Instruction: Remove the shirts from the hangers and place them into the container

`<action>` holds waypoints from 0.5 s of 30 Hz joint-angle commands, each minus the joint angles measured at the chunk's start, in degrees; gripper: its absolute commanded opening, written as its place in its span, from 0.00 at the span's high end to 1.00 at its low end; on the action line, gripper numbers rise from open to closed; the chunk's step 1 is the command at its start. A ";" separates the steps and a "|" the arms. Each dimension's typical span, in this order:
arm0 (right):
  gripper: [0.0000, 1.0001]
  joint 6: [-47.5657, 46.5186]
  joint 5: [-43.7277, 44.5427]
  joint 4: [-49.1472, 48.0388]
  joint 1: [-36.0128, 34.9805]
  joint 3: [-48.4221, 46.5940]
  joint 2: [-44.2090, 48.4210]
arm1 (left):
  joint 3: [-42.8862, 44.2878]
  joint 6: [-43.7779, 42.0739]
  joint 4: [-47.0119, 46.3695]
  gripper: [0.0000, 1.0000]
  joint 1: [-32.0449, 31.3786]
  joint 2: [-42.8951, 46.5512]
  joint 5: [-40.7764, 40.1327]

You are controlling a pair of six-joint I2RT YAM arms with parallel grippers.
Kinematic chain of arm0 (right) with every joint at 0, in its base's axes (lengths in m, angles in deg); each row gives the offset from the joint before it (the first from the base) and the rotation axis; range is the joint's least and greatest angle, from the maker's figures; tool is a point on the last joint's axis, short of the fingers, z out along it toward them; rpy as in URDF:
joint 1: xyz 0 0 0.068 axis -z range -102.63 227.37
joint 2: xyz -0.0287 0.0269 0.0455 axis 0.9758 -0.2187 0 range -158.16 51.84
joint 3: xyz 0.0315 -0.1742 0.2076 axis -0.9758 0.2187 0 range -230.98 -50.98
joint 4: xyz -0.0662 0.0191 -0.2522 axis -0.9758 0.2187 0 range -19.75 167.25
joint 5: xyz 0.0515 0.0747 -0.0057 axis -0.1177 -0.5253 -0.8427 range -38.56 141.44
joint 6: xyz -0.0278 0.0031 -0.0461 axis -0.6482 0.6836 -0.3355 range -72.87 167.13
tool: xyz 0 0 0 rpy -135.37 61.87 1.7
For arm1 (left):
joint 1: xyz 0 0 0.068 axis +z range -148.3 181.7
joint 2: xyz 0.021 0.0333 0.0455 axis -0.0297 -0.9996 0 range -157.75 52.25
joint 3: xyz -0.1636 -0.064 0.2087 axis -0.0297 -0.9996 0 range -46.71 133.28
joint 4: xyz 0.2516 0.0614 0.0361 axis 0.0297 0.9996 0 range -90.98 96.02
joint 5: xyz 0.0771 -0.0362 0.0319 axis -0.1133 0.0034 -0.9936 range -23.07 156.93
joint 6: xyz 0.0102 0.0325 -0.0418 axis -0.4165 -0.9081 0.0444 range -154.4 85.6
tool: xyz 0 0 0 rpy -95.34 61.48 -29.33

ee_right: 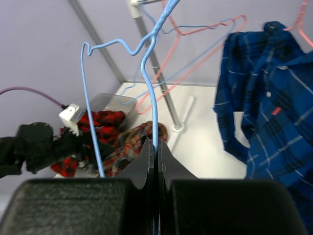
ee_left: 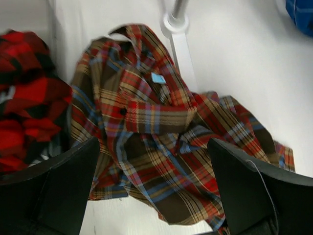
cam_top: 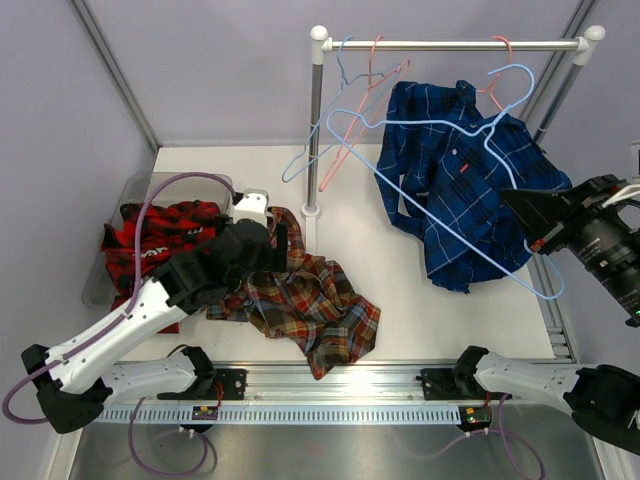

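The brown-red-yellow tartan shirt (cam_top: pixel 310 300) lies crumpled on the table, just right of the container (cam_top: pixel 133 188). A red-and-black shirt (cam_top: pixel 160 240) lies inside the container. My left gripper (cam_top: pixel 283 240) hovers over the tartan shirt (ee_left: pixel 146 127), open with nothing between its fingers (ee_left: pixel 63 186). My right gripper (ee_right: pixel 155 144) is shut on the wire of a bare light blue hanger (ee_right: pixel 149 73), held up in front of the blue shirt (cam_top: pixel 470 180). The blue shirt hangs from the rail at the right on a pink hanger (cam_top: pixel 497 95).
The silver rail (cam_top: pixel 450 44) stands at the back on two posts, one post's foot (ee_left: pixel 176 22) close to the tartan shirt. Several bare light blue and pink hangers (cam_top: pixel 340 130) hang at its left end. A purple cable (cam_top: pixel 150 205) arcs over the container.
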 commanded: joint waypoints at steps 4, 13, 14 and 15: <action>1.00 -3.55 18.70 3.45 0.06 1.58 -3.21 | -3.23 3.72 -10.19 0.01 1.36 0.88 14.68; 1.00 -8.55 34.26 1.37 0.06 5.35 -7.25 | -12.01 9.35 -19.57 0.01 11.55 -4.23 30.22; 1.00 -11.08 35.23 0.39 0.06 6.23 -8.21 | -13.33 9.96 -21.16 0.01 13.21 -3.96 33.54; 1.00 -12.24 37.41 -1.62 0.06 6.24 -9.00 | -15.08 10.41 -23.78 0.01 13.66 -4.05 34.19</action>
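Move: The brown plaid shirt off its hanger lies about 22 cm below the open left hand, its middle roughly 3 cm back and 4 cm to the right; from that hand the rack's left foot is some 12 cm ahead and 8 cm right, the container about 5 cm ahead and 22 cm left. The right hand holds the bare blue hanger; the rail's free stretch is roughly 27 cm ahead, 7 cm left and near its height. From the right hand, the empty hangers hang about 26 cm ahead and 14 cm left, the dark blue shirt 22 cm ahead, 3 cm right and 25 cm lower. The left hand, fingers staying wide open, slides about 4 cm to the right over the brown plaid shirt and then sinks towards it, some 7 to 8 cm lower in all, fingers tipping further down and its left side dipping. Meanwhile the right hand keeps its pinch on the lower corner of the blue hanger and carries it about 6 cm forward towards the rail, with some 5 cm down and 4 cm right, turning nearly 30 degrees clockwise while its left side drops about 20 degrees. ##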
